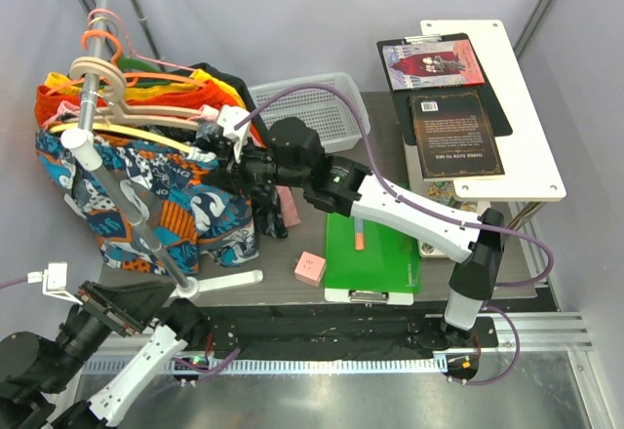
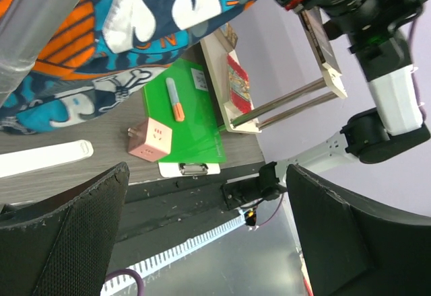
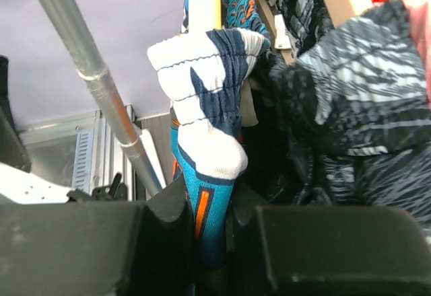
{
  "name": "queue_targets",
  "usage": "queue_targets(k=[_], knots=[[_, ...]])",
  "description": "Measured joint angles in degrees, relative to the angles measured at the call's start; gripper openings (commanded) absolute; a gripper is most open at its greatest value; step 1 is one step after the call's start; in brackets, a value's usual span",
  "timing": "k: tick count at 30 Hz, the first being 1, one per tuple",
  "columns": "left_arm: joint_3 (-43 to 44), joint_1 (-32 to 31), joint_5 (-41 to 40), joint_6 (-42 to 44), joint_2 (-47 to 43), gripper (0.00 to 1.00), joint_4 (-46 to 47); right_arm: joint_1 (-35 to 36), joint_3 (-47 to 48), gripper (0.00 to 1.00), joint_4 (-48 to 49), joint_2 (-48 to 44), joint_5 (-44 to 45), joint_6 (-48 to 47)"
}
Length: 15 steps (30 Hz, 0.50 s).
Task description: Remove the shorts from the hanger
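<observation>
The printed shorts (image 1: 146,195) hang on the pale yellow hanger (image 1: 117,129) from the metal rail at the left. My right gripper (image 1: 216,151) reaches in at the right end of the hanger. In the right wrist view it (image 3: 212,232) is shut on a fold of the shorts (image 3: 202,87), just below the hanger arm (image 3: 204,0). My left gripper (image 1: 122,297) is raised at the near left, in front of the shorts. In the left wrist view it (image 2: 209,235) is open and empty, with the shorts (image 2: 135,20) at the top of the picture.
The metal rail (image 1: 127,200) slants down towards the near edge. Other hangers and orange garments (image 1: 117,83) hang behind. A dark leaf-print garment (image 3: 337,107) is next to the shorts. A green clipboard (image 1: 370,249), a pink cube (image 1: 309,267), a white basket (image 1: 312,107) and a side table with books (image 1: 526,127) stand to the right.
</observation>
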Motion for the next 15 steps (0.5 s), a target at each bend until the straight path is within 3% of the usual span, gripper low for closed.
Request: queue_targets(k=[11, 15], knots=[[0.7, 0.0, 2.5, 2.4, 2.3, 0.98, 0.2, 0.0, 17.7, 0.01, -14.2, 4.1, -5.5, -1.5], [1.7, 0.0, 6.1, 3.8, 4.4, 0.98, 0.3, 0.6, 30.8, 0.01, -19.7, 10.9, -6.2, -1.0]])
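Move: The right hand already grips the right end of the shorts' waistband. The yellow hanger's middle lies about 12 cm to its left, 3 cm farther out and some 3 cm higher. The shorts' middle hangs about 11 cm left, 3 cm back and 12 cm below. The rail's near end is roughly 18 cm left, 2 cm ahead, 8 cm up; the wooden hangers, 8 cm left and 7 cm ahead. From the left hand the yellow hanger is about 23 cm ahead, 3 cm left, 8 cm up. Upward, by about 6.5 cm, the right hand lifts the waistband corner it keeps pinched, easing some 2 cm back towards the base and only late going slightly left; the wrist turns a little counter-clockwise. The empty left hand, still open, drifts about 2 cm to its right and turns slightly clockwise. ##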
